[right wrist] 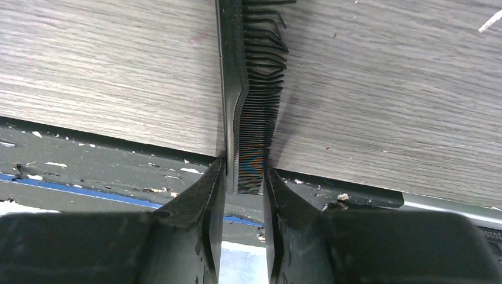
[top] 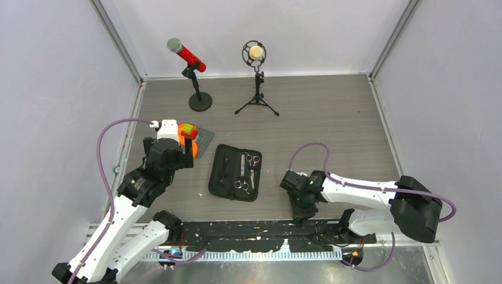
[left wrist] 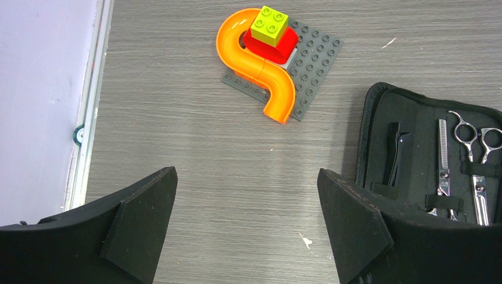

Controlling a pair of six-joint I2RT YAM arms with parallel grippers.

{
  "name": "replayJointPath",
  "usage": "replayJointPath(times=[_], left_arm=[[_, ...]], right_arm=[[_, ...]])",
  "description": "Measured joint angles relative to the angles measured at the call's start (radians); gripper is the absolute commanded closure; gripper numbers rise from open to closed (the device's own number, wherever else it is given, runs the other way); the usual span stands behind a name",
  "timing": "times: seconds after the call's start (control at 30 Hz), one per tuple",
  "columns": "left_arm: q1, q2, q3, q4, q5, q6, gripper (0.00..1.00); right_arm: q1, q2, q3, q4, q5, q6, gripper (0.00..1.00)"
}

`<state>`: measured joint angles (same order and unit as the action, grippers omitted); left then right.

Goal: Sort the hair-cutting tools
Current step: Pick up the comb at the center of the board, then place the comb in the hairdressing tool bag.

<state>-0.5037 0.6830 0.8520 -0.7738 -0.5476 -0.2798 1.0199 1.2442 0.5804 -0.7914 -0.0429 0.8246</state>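
Observation:
A narrow black comb (right wrist: 251,118) lies on the wood near the table's front edge, its end sticking out over the edge. My right gripper (right wrist: 244,171) has its jaws closed on that end, one pad against each side. From above, the right gripper (top: 299,214) points down at the front edge and hides the comb. An open black zip case (top: 220,188) holds two silver scissors (top: 251,160) (top: 243,184). The left wrist view shows the case (left wrist: 379,118) with scissors (left wrist: 473,142) and black clips (left wrist: 395,154) inside. My left gripper (left wrist: 247,177) hangs wide open over bare wood, left of the case.
A red microphone (top: 186,56) on a round base and a cream microphone (top: 256,54) on a tripod stand at the back. A grey plate with an orange track and bricks (left wrist: 266,53) lies left of the case. A black taped strip (top: 248,231) borders the front edge.

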Motion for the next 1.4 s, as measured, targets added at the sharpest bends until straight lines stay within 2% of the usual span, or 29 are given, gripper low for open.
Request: replayJointPath(times=[0.13,0.53,0.77,1.03,1.23,1.4], left_arm=[[0.000,0.000,0.000,0.000,0.000,0.000,0.08],[0.000,0.003,0.000,0.003,0.016,0.000,0.08],[0.000,0.017,0.000,0.008,0.029,0.000,0.08],[0.000,0.023,0.000,0.008,0.029,0.000,0.09],[0.000,0.025,0.000,0.013,0.029,0.000,0.09],[0.000,0.026,0.000,0.014,0.030,0.000,0.09]], right_arm=[[0.014,0.000,0.021,-0.017,0.013,-0.018,0.95],[0.015,-0.004,0.255,-0.055,0.056,-0.073,0.95],[0.015,0.264,0.493,0.062,0.018,-0.089,0.95],[0.004,0.521,0.685,0.218,-0.005,-0.030,0.94],[-0.008,0.641,0.729,0.286,-0.018,0.039,0.91],[-0.017,0.649,0.696,0.309,-0.014,0.086,0.86]])
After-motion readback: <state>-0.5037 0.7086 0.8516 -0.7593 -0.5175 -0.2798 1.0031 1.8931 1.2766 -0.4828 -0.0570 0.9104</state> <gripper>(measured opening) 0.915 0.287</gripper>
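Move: The right hand already has the comb pinched by its near end, down by the table's near edge. The open case it is headed for has its middle about 17 cm ahead and 25 cm to its left, roughly level with it. In the case, the scissors lie about 19 cm ahead and 19 cm left, the thinning scissors 17 ahead and 23 left, and the hair clip 18 ahead and 30 left. From the left hand, the case lies some 22 cm right, 1 cm ahead and 21 cm below. Keeping its pinch on the comb's end, the right hand lifts it off the table to about 8 cm and swings it left and forward, some 22 cm across and 14 cm out, to the open case. It then sinks about 5 cm over the tools, having tilted roughly 20 degrees so that the fingers slant down to the left. ##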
